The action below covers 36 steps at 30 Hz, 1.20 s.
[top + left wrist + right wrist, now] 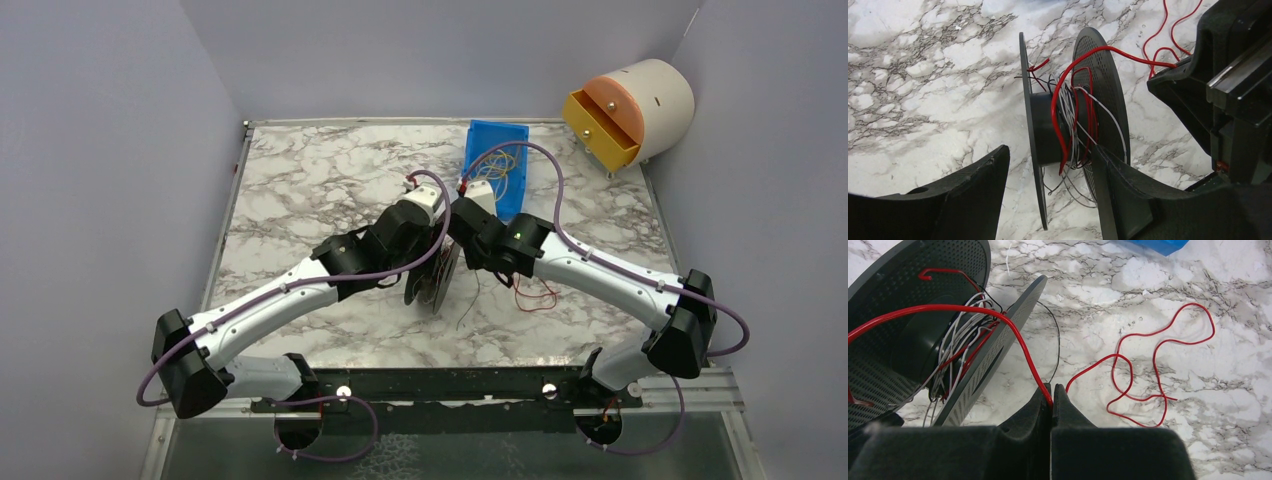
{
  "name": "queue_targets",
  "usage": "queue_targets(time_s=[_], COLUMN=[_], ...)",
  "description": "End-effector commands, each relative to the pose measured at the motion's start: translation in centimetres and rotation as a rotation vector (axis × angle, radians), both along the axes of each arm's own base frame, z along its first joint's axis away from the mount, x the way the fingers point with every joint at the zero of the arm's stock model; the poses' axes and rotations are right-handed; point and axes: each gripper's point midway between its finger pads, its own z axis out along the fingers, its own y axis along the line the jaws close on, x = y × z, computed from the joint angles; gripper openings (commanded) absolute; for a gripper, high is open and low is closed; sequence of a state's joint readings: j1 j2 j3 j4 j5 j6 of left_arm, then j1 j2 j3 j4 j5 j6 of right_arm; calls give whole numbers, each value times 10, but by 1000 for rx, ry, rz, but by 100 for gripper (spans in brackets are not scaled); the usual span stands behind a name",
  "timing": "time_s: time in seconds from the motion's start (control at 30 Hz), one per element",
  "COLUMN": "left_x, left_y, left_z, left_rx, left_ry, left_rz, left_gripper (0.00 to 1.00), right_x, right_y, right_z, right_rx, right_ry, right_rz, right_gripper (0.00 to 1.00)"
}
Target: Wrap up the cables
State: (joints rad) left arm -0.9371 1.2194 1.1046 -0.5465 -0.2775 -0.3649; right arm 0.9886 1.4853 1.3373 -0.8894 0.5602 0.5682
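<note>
A black spool stands on edge on the marble, with red, white and dark cables wound loosely round its hub. My left gripper is open and straddles the spool's lower part. Its left finger stands clear of the left flange, and its right finger overlaps the perforated right flange. My right gripper is shut on a red cable that arcs over from the spool. The loose tail of that red cable lies in loops on the table to the right.
A blue bin with thin coloured wires sits at the back of the table. Beyond the back right corner is a cream and orange drawer unit. Both wrists crowd together over the spool at mid table. A black rail runs along the near edge.
</note>
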Motion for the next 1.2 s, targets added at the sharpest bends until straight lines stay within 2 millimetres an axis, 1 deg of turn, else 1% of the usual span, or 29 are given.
queue_targets(time_s=[0.0,0.1,0.27,0.33,0.5,0.87,0.97,1.0,1.1,1.13,1.17], left_x=[6,9,11,11,11,11,11,11,10,10,10], left_y=[-4,-2,0,1,1,3,3,3,4,4,5], left_z=[-1,-4,-10,-11,-16,-29,-33,-33,-34,-33,-33], left_rx=[3,7,17,17,18,38,44,45,48,47,48], left_ry=[-19,-18,-3,2,12,32,40,40,40,37,36], left_rz=[-4,0,-3,0,-2,-2,-7,-9,-13,-13,-14], left_gripper=[63,60,49,48,47,30,24,20,3,0,0], right_x=[3,3,3,3,5,7,7,7,9,11,12], right_y=[4,5,6,7,9,12,12,12,12,11,10], right_z=[8,7,7,7,6,5,5,5,8,8,9], right_rx=[13,15,18,16,13,1,1,1,0,-4,-9], right_ry=[-31,-34,-36,-39,-41,-45,-46,-47,-61,-70,-77], right_rz=[-6,-3,5,7,11,16,16,16,7,1,-3], right_gripper=[1,1,1,1,1,1,1,1,1,1,1])
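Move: The spool stands on its rims under my left hand, its middle about 3 cm ahead, 3 cm to the right and 8 cm below, with its left flange already between the open fingers. The red cable's near end hangs by my left fingertips, 1 cm right and 2 cm below. From my right hand the spool is some 6 cm left, level fore and aft, and 5 cm down; the red cable's slack lies about 12 cm right and 13 cm below. I sink my left hand about 3.5 cm over the spool's left flange, easing about 1 cm forward and nearly as much left, with hardly any turn, while its fingers close from well open to nearly shut and pinch the flange near its rim, right where the red cable's end comes down. My right hand stays put, keeping the cable pinched and arched over the spool. ##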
